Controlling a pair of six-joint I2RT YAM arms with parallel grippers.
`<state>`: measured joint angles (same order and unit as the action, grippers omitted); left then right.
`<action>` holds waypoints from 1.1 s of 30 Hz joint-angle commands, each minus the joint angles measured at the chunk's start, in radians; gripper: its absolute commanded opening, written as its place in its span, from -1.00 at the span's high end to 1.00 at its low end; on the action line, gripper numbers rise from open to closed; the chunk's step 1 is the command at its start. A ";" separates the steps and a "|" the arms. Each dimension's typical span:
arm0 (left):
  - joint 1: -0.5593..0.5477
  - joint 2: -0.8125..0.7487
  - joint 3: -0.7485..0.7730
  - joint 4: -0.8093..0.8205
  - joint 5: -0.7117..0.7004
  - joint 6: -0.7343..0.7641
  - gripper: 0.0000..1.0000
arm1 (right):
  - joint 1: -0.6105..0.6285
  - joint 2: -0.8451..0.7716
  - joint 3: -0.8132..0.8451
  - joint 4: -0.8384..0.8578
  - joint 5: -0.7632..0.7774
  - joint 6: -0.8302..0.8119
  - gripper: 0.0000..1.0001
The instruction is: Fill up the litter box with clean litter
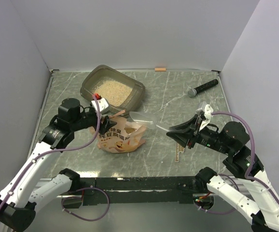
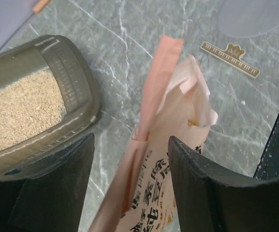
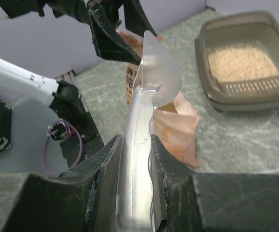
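The litter box (image 1: 87,88) stands at the back left with beige clean litter (image 1: 112,89) inside; the left wrist view shows its rim (image 2: 76,92) and granules (image 2: 19,108). The orange-pink pouch (image 1: 120,137) lies crumpled on the table in front of it. My left gripper (image 1: 111,117) hangs over the pouch's top, open; the pouch (image 2: 154,183) runs between the spread fingers with a gap on the left side. My right gripper (image 3: 134,145) is shut on the handle of a clear plastic scoop (image 3: 156,72), whose bowl (image 1: 142,116) points toward the pouch (image 3: 178,130).
A black microphone-like stick (image 1: 202,88) lies at the back right. A small tan ruler-like strip (image 1: 178,152) rests beside the right gripper, also in the left wrist view (image 2: 230,59). An orange scrap (image 1: 160,69) lies by the back wall.
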<state>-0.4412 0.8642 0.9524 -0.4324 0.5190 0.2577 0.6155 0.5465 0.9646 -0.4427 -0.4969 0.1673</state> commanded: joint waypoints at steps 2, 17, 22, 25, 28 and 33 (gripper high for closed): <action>-0.027 -0.014 -0.009 -0.008 -0.008 0.057 -0.32 | 0.003 -0.036 0.060 -0.088 0.032 -0.028 1.00; -0.082 -0.014 -0.075 -0.080 -0.019 -0.001 0.99 | 0.001 0.150 0.247 -0.338 0.055 -0.063 1.00; -0.120 -0.135 -0.158 -0.011 -0.083 -0.064 0.98 | 0.001 0.233 0.345 -0.419 0.060 -0.083 1.00; -0.133 -0.211 -0.191 0.001 -0.086 -0.092 0.99 | 0.003 0.283 0.388 -0.452 0.057 -0.084 1.00; -0.139 -0.274 -0.222 0.009 -0.088 -0.110 0.98 | 0.001 0.329 0.422 -0.461 0.047 -0.072 1.00; -0.149 -0.356 -0.253 0.018 -0.103 -0.126 0.98 | 0.001 0.407 0.468 -0.473 0.011 -0.040 1.00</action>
<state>-0.5797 0.5526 0.7189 -0.4294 0.4404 0.1772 0.6155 0.8986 1.3632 -0.8989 -0.4583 0.0975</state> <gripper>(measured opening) 0.044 0.335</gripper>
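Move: The folded flap of the litter bag that the left hand is after already runs between its open fingers: grip point about 2 cm back, 1 cm right and 3 cm below. The bag body is some 2 cm back, 3 cm right and 15 cm below that hand; the litter box some 23 cm ahead, 3 cm left, 23 cm below. From the scoop-holding right hand, the bag's mouth is roughly 9 cm ahead, 12 cm left, 13 cm below. Sink the left gripper about 3 cm while easing back, shutting the fingers on the flap at the rim, then keep the pinch and draw the flap back towards the base another 4–5 cm. Keep the right hand's grip on the scoop: ease slightly right and back, then forward and left about 3 cm, dipping the scoop end some 15 degrees and rolling it by the bag's mouth. ##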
